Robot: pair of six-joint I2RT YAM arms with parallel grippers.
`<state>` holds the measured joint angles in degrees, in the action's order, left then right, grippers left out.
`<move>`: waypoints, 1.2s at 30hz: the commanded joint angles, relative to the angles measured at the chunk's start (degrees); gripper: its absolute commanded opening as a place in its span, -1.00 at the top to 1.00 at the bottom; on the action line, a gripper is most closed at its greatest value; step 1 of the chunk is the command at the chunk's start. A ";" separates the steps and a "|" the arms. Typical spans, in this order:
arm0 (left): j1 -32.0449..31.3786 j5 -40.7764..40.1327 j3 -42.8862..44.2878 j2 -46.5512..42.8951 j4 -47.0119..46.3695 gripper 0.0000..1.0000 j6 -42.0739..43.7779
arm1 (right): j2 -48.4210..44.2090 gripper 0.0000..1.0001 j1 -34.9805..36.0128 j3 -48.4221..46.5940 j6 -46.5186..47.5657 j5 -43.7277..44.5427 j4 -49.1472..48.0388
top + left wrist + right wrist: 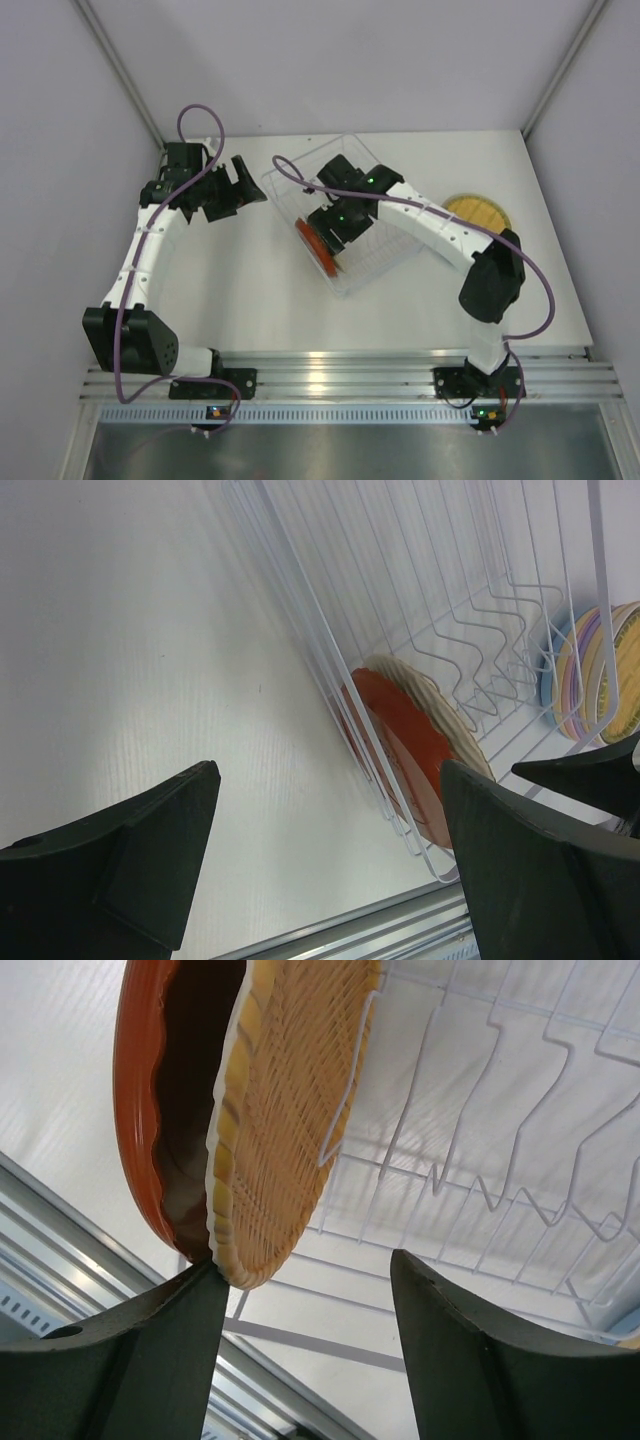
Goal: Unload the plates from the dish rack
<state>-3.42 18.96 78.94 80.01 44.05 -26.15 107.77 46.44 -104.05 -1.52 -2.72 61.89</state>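
Note:
The dish rack (385,250) sits tilted at the table's middle, with white wire ribs (440,600). A red plate (312,243) and a cream woven plate (330,258) stand on edge at its near-left end. Both show in the left wrist view (400,730) (445,720) and the right wrist view (138,1110) (290,1100). My right gripper (325,232) is open inside the rack, and its left fingertip (200,1280) touches the rims of both plates. My left gripper (248,190) is open and empty over bare table, left of the rack (330,770).
A mustard plate (478,212) lies flat on the table at the right, beside the right arm's elbow. Blue, lavender and mustard plate rims (585,670) show through the rack's wires. The metal rail (340,370) runs along the near edge. Walls close in at the back and sides.

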 commanded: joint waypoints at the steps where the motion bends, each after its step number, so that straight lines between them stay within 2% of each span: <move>1: -0.10 -0.15 -0.19 -1.87 -0.11 -0.93 0.75 | -0.01 -0.29 -1.61 -2.12 -1.03 -4.39 -4.40; 6: -0.18 -0.50 -0.10 -2.05 0.15 -0.93 1.02 | 1.92 -0.18 -2.31 -3.35 -1.47 -4.05 -5.02; 12: -0.10 -0.24 0.08 -1.87 0.16 -0.94 1.01 | 2.98 0.09 -2.66 -5.02 -2.00 -5.00 -5.37; 13: -0.10 -0.24 0.16 -1.79 0.16 -0.94 1.02 | 3.06 0.23 -2.75 -4.94 -2.00 -5.71 -5.55; 15: -0.10 -0.24 0.17 -1.70 0.07 -0.94 0.93 | 3.33 0.38 -2.93 -4.76 -2.08 -7.29 -6.08; 18: -0.10 -0.24 0.25 -1.78 0.16 -0.94 1.01 | 3.42 0.84 -3.63 -4.32 -2.35 -10.36 -6.34; 20: -0.10 -0.33 0.17 -1.70 0.16 -0.93 1.02 | 3.15 1.00 -3.90 -4.32 -2.35 -11.51 -6.52; 30: -0.10 0.11 0.34 -1.43 -0.02 -0.93 0.93 | -0.36 1.00 -8.55 -5.28 -5.15 -22.75 -8.98; 36: -0.10 0.02 0.43 -1.43 0.07 -0.94 0.93 | -2.82 1.00 -12.59 -6.60 -8.05 -24.96 -11.35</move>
<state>-3.42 18.59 78.94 79.99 44.21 -25.76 110.59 35.70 -106.30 -7.51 -24.18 55.75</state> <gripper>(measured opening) 0.969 0.053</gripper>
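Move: The cream ridged plate stands on edge in the rack, its middle about 3 cm ahead of the right hand, 4 cm to its left and some 5 cm below. The red plate is just beyond it, about 1 cm ahead, 6 cm left and 6 cm below the hand; the unloaded plate stack lies 4 cm ahead, 29 cm right and roughly 10 cm below. From the left hand the cream plate is about 6 cm back, 15 cm right and 14 cm below. The open right hand eases about 2 cm left and a little forward, sinking only slightly, while its fingers close and pinch the cream plate's rim near its back end, the left finger going in on the red plate's side. Keeping that pinch, the hand then draws about 3 cm forward and 2 cm up, away from the red plate, tilting some 20 degrees in all so that the fingertips swing to the left and back. ##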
